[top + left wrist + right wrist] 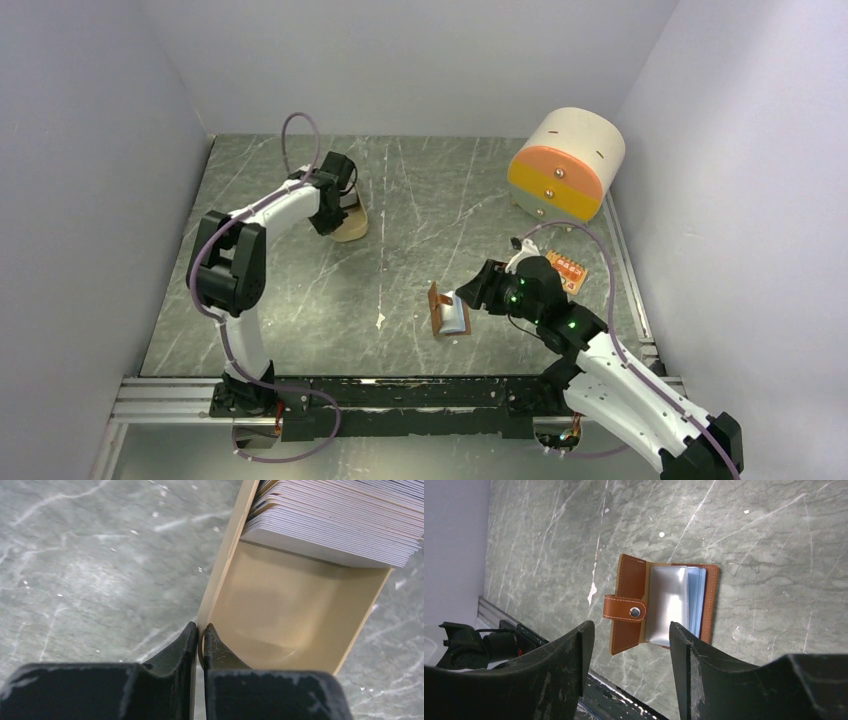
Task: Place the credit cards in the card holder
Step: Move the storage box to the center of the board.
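Observation:
A stack of pale grey-white credit cards (340,522) lies in a tan shallow dish (295,615) at the table's back left (352,226). My left gripper (200,630) is shut on the dish's rim; the arm partly hides the cards in the top view. The brown leather card holder (664,607) lies open on the table, snap strap and silvery-blue sleeves showing; it also shows in the top view (447,311). My right gripper (630,637) is open and empty, hovering just above the holder (472,296).
A cream-and-orange drum-shaped drawer box (565,165) stands at the back right. A small orange object (566,268) lies right of my right arm. Grey walls close in both sides. A black rail (400,392) runs along the near edge.

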Robot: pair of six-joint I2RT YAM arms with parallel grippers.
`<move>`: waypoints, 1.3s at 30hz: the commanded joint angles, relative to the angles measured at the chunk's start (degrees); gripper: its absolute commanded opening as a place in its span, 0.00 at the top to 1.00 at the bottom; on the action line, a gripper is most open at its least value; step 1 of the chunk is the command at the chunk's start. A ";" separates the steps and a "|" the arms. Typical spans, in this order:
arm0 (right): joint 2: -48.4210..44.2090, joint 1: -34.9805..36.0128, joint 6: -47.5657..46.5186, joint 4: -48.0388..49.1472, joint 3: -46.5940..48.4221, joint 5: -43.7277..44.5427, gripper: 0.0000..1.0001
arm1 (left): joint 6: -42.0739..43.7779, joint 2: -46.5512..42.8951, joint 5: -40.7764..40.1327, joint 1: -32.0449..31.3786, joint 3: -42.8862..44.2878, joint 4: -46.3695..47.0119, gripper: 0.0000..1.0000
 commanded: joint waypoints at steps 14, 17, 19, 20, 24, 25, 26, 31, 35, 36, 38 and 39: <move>-3.16 -0.53 0.57 -2.87 1.56 2.62 0.40 | 8.52 5.33 -0.82 -15.04 10.09 3.24 0.91; -3.56 -0.51 0.67 -3.26 1.49 2.84 0.40 | 9.96 6.65 -1.07 -17.27 11.78 3.13 0.91; -3.96 -0.52 0.74 -3.60 1.57 2.91 0.40 | 10.65 7.54 -0.64 -18.33 12.66 3.06 0.91; -4.14 -0.51 0.81 -3.76 1.51 2.99 0.40 | 10.97 7.79 -0.49 -18.87 12.84 3.22 0.91; -4.82 -0.51 0.91 -4.17 1.35 3.21 0.40 | 12.23 8.64 -0.29 -20.80 12.91 4.16 0.91; -4.89 -0.51 0.98 -4.30 1.39 3.26 0.40 | 12.69 8.71 -0.29 -21.14 12.95 4.35 0.91; -4.95 -0.52 1.04 -4.39 1.44 3.30 0.40 | 13.25 8.86 -0.07 -21.46 12.89 4.72 0.91; -5.24 -0.51 1.18 -4.50 1.40 3.39 0.40 | 15.77 8.61 0.86 -22.22 11.74 6.81 0.91; -5.27 -0.52 1.27 -4.57 1.53 3.53 0.40 | 15.94 8.32 1.82 -22.25 10.64 7.57 0.88; -5.24 -0.51 1.22 -4.60 1.57 3.56 0.40 | 16.00 8.30 2.54 -22.23 10.50 7.67 0.87; -5.18 -0.52 1.31 -4.60 1.57 3.58 0.41 | 15.84 8.31 3.07 -22.22 10.55 7.52 0.85; -5.12 -0.51 1.35 -4.58 1.49 3.49 0.41 | 15.93 8.34 3.31 -22.22 10.51 7.55 0.86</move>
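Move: The left gripper already pinches the storage box's left wall near its near end; the box's middle lies about 5 cm ahead and 4 cm to the right, roughly 2 cm down. The board's centre is some 18 cm to the right, 1 cm back and 4 cm lower. The card holder sits about 26 cm right and 19 cm back. From the idle right hand, the board's centre is roughly 17 cm ahead, 12 cm left and 11 cm down. Sweep the left gripper about 17 cm to the right, keeping it level and drifting slightly back, so it drags the storage box by its wall to the middle of the board. Swing the wrist clockwise some 35 degrees on the way. Travel briskly at first, then ease off, keep the fingers at the wall and let the squeeze fade at the very end. ##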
